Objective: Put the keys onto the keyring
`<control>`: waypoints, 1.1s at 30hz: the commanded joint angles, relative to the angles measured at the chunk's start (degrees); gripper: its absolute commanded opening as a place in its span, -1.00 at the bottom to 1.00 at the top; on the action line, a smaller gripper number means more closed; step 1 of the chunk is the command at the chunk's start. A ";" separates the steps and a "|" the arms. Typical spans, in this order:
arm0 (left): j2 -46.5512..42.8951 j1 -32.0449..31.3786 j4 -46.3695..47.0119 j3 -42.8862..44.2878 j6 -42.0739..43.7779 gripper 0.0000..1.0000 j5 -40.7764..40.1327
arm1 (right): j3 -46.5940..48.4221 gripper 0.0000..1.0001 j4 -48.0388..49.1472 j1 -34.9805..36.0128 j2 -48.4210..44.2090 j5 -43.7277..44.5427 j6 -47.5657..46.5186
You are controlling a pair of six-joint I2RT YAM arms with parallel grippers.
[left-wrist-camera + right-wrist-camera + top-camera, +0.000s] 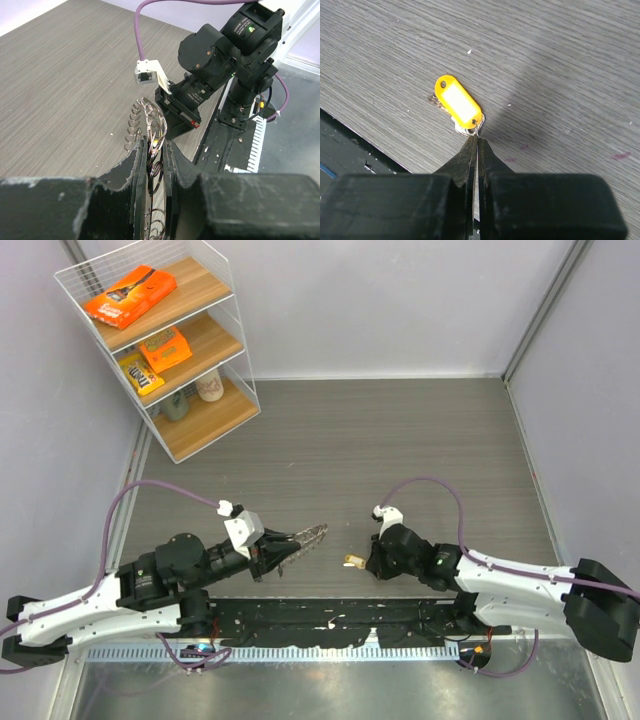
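The keyring, a floppy loop strung with small silvery metal rings, sticks out rightward from my left gripper. In the left wrist view my left gripper is shut on the keyring, whose rings fan out past the fingertips. The keys lie flat on the table under a yellow tag with a white label. My right gripper is shut on the thin wire loop at the tag's near end. From above, the keys lie just left of my right gripper, a short gap right of the keyring.
A white wire shelf with snack packs and bottles stands at the back left. A black mounting rail runs along the near table edge, close below both grippers. The right arm's wrist fills the upper right of the left wrist view.
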 commanded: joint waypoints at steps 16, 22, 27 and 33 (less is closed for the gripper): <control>1.79 -0.07 10.41 1.39 2.38 -1.00 4.20 | 16.18 -0.89 -21.27 -0.06 -27.15 -11.51 -13.78; 3.81 0.01 18.05 0.69 5.37 -1.00 7.63 | 23.04 -0.88 -23.21 0.20 -26.27 -23.02 -16.69; 5.31 0.01 20.95 0.87 7.65 -1.00 9.21 | 29.01 -0.88 -23.91 0.99 -24.52 -30.40 -18.45; 6.01 0.01 28.16 -2.11 11.95 -1.00 13.34 | 35.34 -0.88 -21.20 2.48 -20.83 -35.69 -16.53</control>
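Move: The left hand already holds the coiled keyring high up. Its middle lies about 11 cm left of the right hand, 4 cm back and 26 cm above it; the left fingertips are some 2 cm farther left at that height. The yellow key tag, its wire already in the right fingers, lies on the table roughly 3 cm to the left of them, 1 cm below. From the left hand the tag is about 5 cm ahead, 10 cm right and 26 cm down. Keeping its pinch on the tag's wire, the right hand lifts tag and keys off the table, nearly straight up at first, then up and back, some 25 cm up in all. Its fingers swing counter-clockwise and come up towards level, pointing at the keyring side. The left hand keeps hold of the keyring and carries it about 4 cm up and as much right, towards the tag. ##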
